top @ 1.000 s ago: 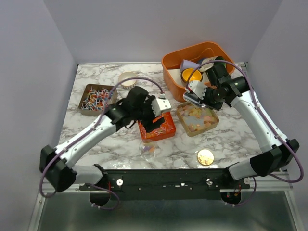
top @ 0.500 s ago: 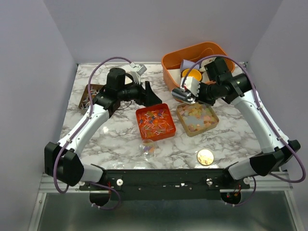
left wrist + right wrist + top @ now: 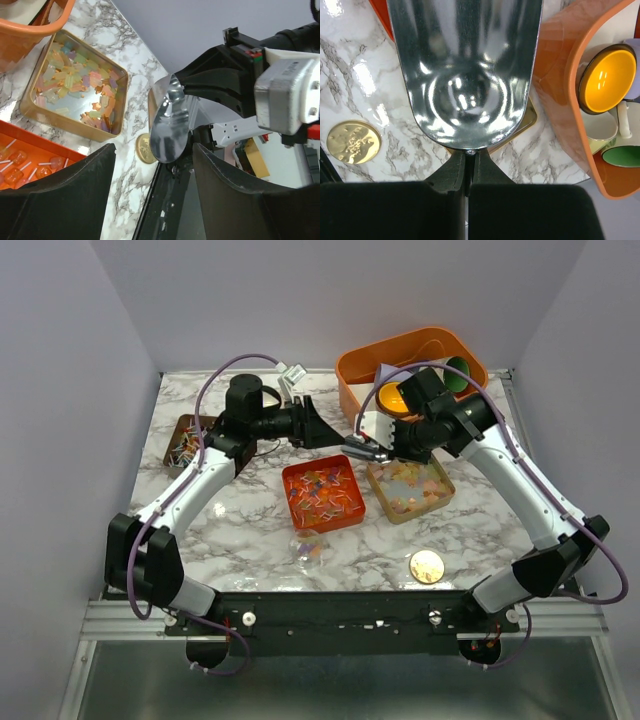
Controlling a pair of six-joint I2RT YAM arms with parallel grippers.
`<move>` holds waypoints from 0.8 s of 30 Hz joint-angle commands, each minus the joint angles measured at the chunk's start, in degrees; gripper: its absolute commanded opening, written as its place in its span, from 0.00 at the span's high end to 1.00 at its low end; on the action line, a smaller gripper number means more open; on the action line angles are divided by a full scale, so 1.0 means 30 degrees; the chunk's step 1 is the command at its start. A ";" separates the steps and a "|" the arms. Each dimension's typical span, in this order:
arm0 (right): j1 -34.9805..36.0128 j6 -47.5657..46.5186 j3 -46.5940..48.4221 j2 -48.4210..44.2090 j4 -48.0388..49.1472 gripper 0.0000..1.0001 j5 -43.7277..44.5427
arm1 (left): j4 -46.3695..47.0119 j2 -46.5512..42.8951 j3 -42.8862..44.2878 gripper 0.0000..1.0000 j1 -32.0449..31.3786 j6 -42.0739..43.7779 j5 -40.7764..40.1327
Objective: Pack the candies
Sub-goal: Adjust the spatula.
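Observation:
Pastel gummy candies (image 3: 408,485) fill a gold tin (image 3: 120,102). Lollipop-like candies (image 3: 322,493) lie in a square red tray (image 3: 300,523). More wrapped candies (image 3: 186,443) sit in a brown tin at the left. My right gripper (image 3: 469,170) is shut on the handle of a metal scoop (image 3: 465,65), which hangs empty over the gap between the red tray and the gold tin (image 3: 437,498). My left gripper (image 3: 318,426) is raised behind the red tray, open and holding nothing. In its wrist view the scoop (image 3: 170,120) faces it.
An orange basket (image 3: 352,375) with coloured cups (image 3: 607,80) stands at the back right. A round gold disc (image 3: 427,566) lies near the front edge. A small clear object (image 3: 307,551) lies in front of the red tray.
My left arm rose off the red tray and swung back towards the rear, its jaws narrowing a little. My right gripper carried the scoop left.

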 commanded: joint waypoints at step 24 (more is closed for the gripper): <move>0.1374 -0.0286 -0.1484 -0.2419 0.0939 0.65 -0.1919 | 0.7601 0.3526 -0.0359 1.00 0.0207 -0.4767 0.4829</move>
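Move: My right hand still grips the metal spatula at the root of its scoop. The scoop's middle is about 5 cm to the right of my open left fingers and 1 cm nearer me, roughly level; those left fingers are about 9 cm left of my right hand and 1 cm farther out. The red lollipop tray lies some 25 cm below my left hand, about 3 cm left of it. The gummy tray is roughly 22 cm below my right hand, 5 cm ahead and 4 cm to its right. With my right hand I carry the spatula about 2 cm left and 2 cm up towards my left fingers, while my left hand eases right and down, turning some 10 degrees clockwise, and shuts on the scoop's free end. Once it pinches the thin metal, I open my right fingers partway around the handle and draw them back about 2 cm. ##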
